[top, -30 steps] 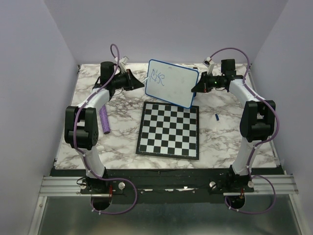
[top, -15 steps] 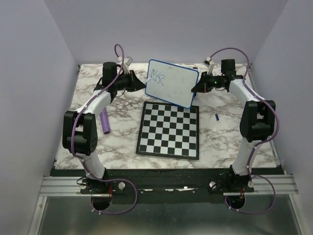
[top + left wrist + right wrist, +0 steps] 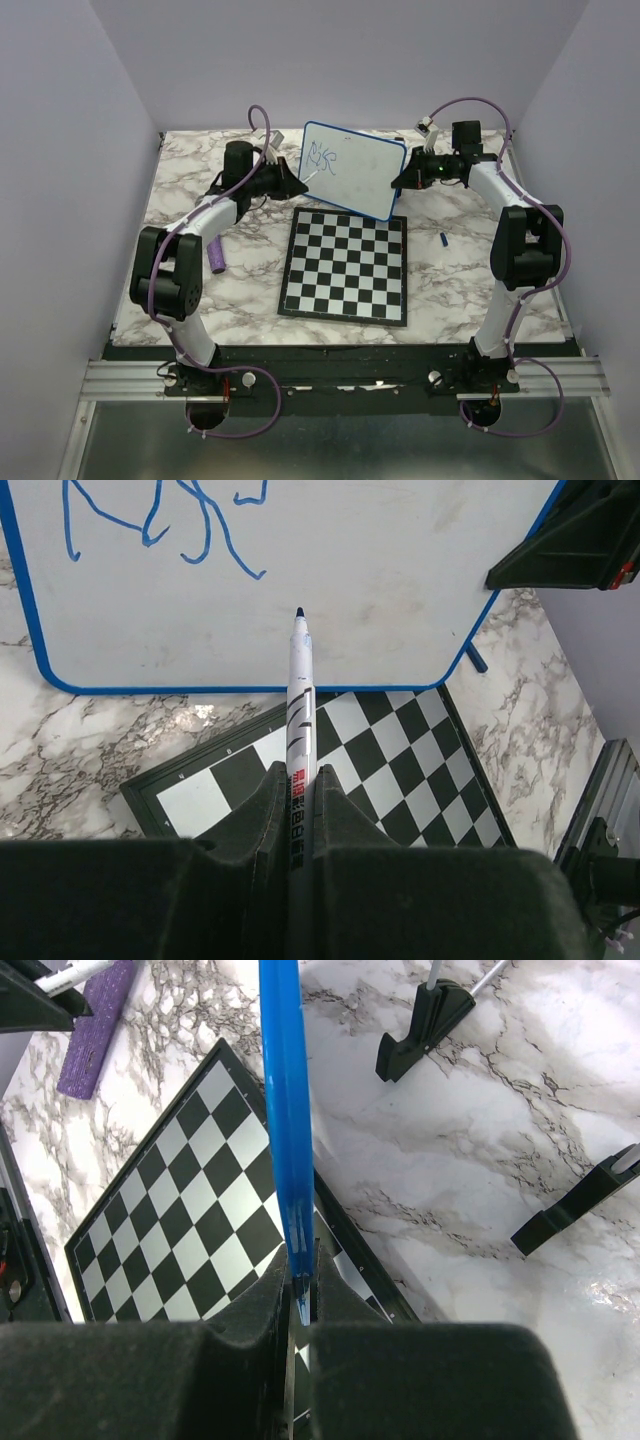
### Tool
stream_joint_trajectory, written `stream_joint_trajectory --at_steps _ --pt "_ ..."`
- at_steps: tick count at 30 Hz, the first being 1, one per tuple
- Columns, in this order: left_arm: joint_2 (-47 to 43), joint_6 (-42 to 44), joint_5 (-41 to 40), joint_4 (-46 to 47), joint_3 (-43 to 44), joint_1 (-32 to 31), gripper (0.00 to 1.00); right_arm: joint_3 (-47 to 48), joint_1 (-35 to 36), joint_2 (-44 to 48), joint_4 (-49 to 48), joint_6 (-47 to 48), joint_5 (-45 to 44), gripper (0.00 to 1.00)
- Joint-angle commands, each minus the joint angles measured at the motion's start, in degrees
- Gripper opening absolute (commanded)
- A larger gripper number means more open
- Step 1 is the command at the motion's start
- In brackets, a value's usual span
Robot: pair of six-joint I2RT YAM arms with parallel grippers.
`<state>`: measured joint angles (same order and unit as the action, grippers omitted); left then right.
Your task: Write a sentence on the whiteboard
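The whiteboard [image 3: 352,180], white with a blue rim, stands tilted above the chessboard's far edge. My right gripper [image 3: 400,180] is shut on its right edge; the right wrist view has the blue rim [image 3: 283,1110] running edge-on between the jaws of that gripper [image 3: 300,1265]. Blue strokes of the sentence [image 3: 323,155] sit near the board's top left, and show larger in the left wrist view as the sentence [image 3: 160,525]. My left gripper [image 3: 300,780] is shut on a white marker [image 3: 300,690]. Its dark tip points at the whiteboard [image 3: 380,570] just below the strokes; contact is unclear.
A black-and-white chessboard [image 3: 347,265] lies flat in the middle of the marble table [image 3: 450,290]. A purple eraser-like block [image 3: 214,245] lies left of it and a small blue cap [image 3: 443,238] to its right. Two black feet [image 3: 425,1025] [image 3: 575,1205] rest behind the board.
My left arm has swung right, carrying the marker from beside the board's left edge to its face. The right arm and the whiteboard have stayed put.
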<state>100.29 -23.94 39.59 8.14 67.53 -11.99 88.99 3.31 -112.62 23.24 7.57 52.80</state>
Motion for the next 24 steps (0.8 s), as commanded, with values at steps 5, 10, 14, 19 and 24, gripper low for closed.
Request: stream_joint_trajectory --at_steps 5,10,14,19,24 --pt "-0.27 0.39 -4.61 3.19 -0.55 -3.92 0.00 1.71 0.47 -0.67 0.49 1.22 1.17 0.00" --pt "0.96 0.39 -5.93 3.63 -0.47 -6.11 0.00 1.62 0.38 -0.50 0.57 1.39 1.17 0.00" --pt "1.22 -0.66 -7.24 5.82 -0.73 -7.96 0.00 1.63 0.38 -0.50 0.49 1.39 1.34 0.00" --pt "2.62 -2.51 -9.18 7.94 0.41 -10.50 0.00 1.62 0.38 -0.76 0.57 1.39 1.26 0.00" --pt "5.09 -3.92 -11.73 7.77 3.13 -12.71 0.00 1.62 0.38 -0.67 0.57 1.39 1.26 0.00"
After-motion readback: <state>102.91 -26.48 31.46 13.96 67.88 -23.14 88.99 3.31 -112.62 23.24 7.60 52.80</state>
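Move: Ahead and to the right of the left hand, which already holds the marker, the whiteboard's blank middle lies about 12 cm right, 5 cm ahead and some 4 cm lower. The blue writing is roughly 5 cm right and 7 cm ahead; the chessboard's middle is about 12 cm right, 20 cm back and 17 cm down. The right hand grips the whiteboard's right edge, with that blank middle some 12 cm to its left and 3 cm ahead, slightly lower. Sliding the marker about 7.5 cm to the right at nearly constant height, the left hand takes its tip past the end of the writing towards the blank middle of the whiteboard, easing back a little and dipping slightly at the finish. The fingers keep their hold on the marker and the wrist barely turns. The right hand stays still, keeping its grip on the board's edge. ##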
